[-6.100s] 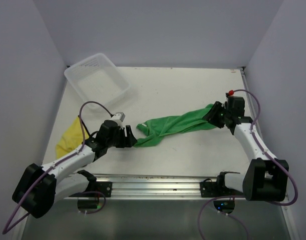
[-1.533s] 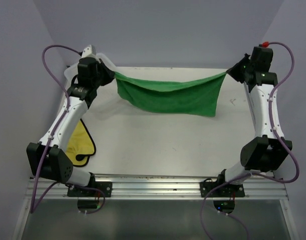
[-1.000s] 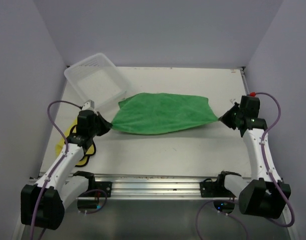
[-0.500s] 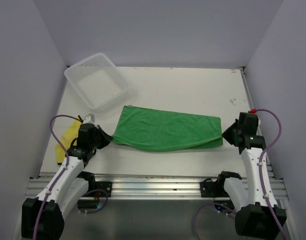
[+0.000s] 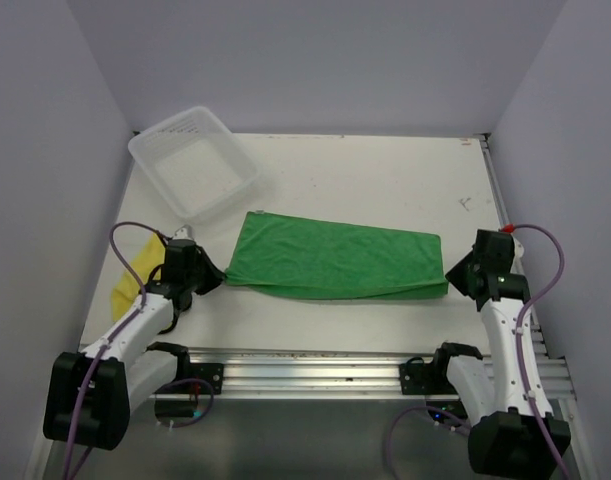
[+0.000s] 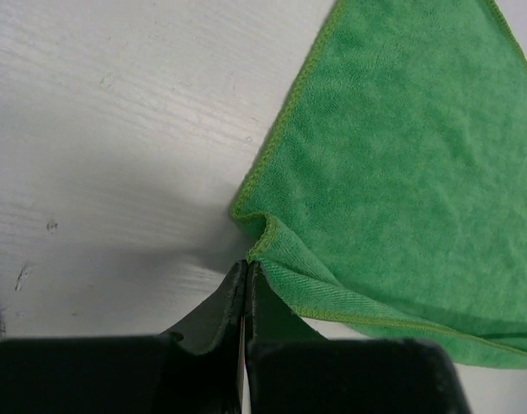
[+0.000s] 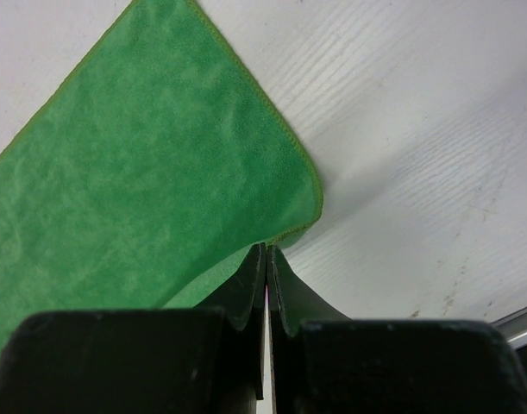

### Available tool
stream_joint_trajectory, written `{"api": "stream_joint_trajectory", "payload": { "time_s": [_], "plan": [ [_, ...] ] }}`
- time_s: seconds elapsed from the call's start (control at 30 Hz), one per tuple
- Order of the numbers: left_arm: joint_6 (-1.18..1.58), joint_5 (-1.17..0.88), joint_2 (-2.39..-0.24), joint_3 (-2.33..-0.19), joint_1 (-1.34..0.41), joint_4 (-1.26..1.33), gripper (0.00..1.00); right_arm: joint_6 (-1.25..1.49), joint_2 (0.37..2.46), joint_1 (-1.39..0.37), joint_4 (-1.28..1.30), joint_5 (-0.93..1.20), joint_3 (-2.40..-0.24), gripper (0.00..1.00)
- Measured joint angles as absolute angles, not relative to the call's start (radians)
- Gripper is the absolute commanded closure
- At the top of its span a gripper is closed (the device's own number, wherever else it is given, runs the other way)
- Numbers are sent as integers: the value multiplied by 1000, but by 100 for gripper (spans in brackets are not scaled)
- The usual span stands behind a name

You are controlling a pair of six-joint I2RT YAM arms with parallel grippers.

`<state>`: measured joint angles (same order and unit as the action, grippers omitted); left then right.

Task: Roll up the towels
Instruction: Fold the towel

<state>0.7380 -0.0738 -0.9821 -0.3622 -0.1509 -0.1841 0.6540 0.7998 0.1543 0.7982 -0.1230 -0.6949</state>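
Observation:
The bright green towel (image 5: 335, 258) lies flat across the middle of the table, folded double with its fold towards the arms. My left gripper (image 5: 219, 279) is shut on its near left corner, and the cloth (image 6: 401, 172) bunches up at the fingertips (image 6: 248, 269). At the near right corner my right gripper (image 5: 451, 279) is shut too, the towel's hem (image 7: 142, 172) tucked into the tips (image 7: 266, 252). My left gripper sits low near the table, my right one somewhat higher. The yellow towel (image 5: 125, 280) lies at the left edge, mostly hidden behind my left arm.
A white mesh basket (image 5: 165, 126) stands at the back left, just beyond the green towel's far left corner. A metal rail (image 5: 305, 365) runs along the near edge between the arm bases. Grey walls close in on the left, back and right.
The green towel, held stretched in the air earlier, has come down and been laid flat on the table. Both grippers sank with it; in the last half second little moved.

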Motion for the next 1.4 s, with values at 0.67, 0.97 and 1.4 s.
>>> {"api": "stream_joint_trajectory", "payload": {
  "time_s": [0.67, 0.97, 1.4],
  "plan": [
    [735, -44, -1302, -667, -151, -118, 100, 720, 1026, 175, 699, -176, -786, 100],
    [714, -52, -1463, -789, -151, -112, 100, 746, 1155, 218, 620, -195, -841, 100],
    [714, -86, -1621, -917, -168, -67, 100, 766, 1262, 224, 466, -196, -832, 100]
  ]
}}
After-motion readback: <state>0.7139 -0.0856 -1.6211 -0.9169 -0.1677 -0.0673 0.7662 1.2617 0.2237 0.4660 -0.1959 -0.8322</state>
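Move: Each hand holds a near corner of the green towel just above the table. From the left hand, its far-left corner lies about 17 cm ahead, 7 cm right and 3 cm down; the bin's middle is some 30 cm ahead and 7 cm left, the yellow towel's level with the hand and 19 cm left. From the right hand, the far-right corner is about 12 cm ahead, 2 cm left and 4 cm down. Both hands, still pinching, carry the green towel's near edge forward over it, left about 15 cm, right 10. ##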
